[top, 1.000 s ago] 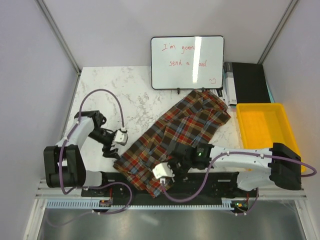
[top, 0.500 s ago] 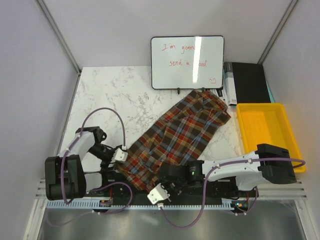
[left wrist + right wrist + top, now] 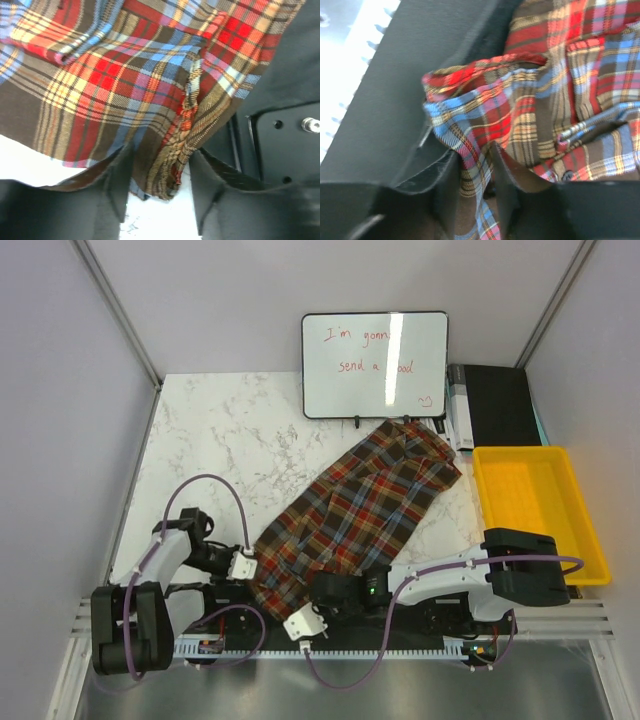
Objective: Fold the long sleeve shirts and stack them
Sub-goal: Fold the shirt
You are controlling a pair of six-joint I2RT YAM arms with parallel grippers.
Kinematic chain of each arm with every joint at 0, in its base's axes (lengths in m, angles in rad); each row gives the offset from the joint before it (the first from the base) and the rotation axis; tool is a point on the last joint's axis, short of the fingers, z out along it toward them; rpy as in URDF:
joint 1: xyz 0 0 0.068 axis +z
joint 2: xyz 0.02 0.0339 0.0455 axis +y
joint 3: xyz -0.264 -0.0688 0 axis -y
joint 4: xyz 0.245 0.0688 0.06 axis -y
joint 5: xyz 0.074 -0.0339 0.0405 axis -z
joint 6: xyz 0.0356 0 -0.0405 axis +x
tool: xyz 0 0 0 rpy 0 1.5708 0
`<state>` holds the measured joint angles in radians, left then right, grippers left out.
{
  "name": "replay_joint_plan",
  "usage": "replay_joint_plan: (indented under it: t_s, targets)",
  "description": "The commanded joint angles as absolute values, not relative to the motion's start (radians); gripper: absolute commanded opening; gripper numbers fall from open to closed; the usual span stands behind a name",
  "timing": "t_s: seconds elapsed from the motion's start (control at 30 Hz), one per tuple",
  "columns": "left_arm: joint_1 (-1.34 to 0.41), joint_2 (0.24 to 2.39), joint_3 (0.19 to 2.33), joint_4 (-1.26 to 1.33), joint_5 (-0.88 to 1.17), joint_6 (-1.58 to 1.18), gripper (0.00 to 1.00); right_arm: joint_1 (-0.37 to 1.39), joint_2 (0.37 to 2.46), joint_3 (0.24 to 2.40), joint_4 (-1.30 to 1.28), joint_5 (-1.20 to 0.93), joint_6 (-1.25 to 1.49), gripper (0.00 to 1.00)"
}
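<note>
One plaid long sleeve shirt [image 3: 365, 495] lies diagonally on the marble table, collar end at the back right and hem at the near edge. My left gripper [image 3: 250, 566] is at the hem's near left corner. In the left wrist view the bunched hem [image 3: 172, 170] sits between the jaws of the left gripper [image 3: 160, 170], which stand apart with white table showing beside the cloth. My right gripper [image 3: 335, 592] is at the hem's near edge. In the right wrist view a fold of the shirt [image 3: 475, 125] fills the narrow gap of the right gripper [image 3: 472, 172].
A whiteboard [image 3: 375, 365] stands at the back, with a black box [image 3: 490, 405] to its right. A yellow bin [image 3: 535, 505] sits at the right edge. The black base plate [image 3: 280, 135] runs under the hem along the near edge.
Both grippers dropped toward the near edge onto the shirt's hem. The left moved to the hem's corner, the right swung left and low. Both pairs of jaws narrowed.
</note>
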<state>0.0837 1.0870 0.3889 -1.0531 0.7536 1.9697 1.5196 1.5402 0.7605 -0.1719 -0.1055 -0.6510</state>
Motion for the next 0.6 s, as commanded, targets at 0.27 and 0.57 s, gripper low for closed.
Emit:
replay_joint_plan:
  t_s: [0.27, 0.57]
  targets:
    - [0.072, 1.085, 0.532, -1.176, 0.929, 2.625, 0.02, 1.523, 1.467, 0.793, -0.112, -0.017, -0.586, 0.00]
    - [-0.142, 1.114, 0.715, -1.171, 1.046, 2.425, 0.02, 1.491, 1.266, 0.721, -0.192, 0.040, -0.589, 0.00]
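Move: The shirt's near-left corner already lies between the left hand's open fingertips, and a bunch of its near end lies between the right hand's. The shirt's main body is centred roughly 15 cm ahead and 17 cm to the right of the left hand, about 19 cm ahead and 11 cm to the right of the right hand. The table's near edge runs some 3 cm behind the left hand, about 5 cm ahead of the right. The shirt's near end is pinched in two places as both hands shut almost in place, then raised by both together. The left hand rises about 7 cm while swinging right and forward towards the shirt body; the right goes up some 6 cm and slightly forward. The fingers of both tip up about 10 degrees, keeping their hold. ##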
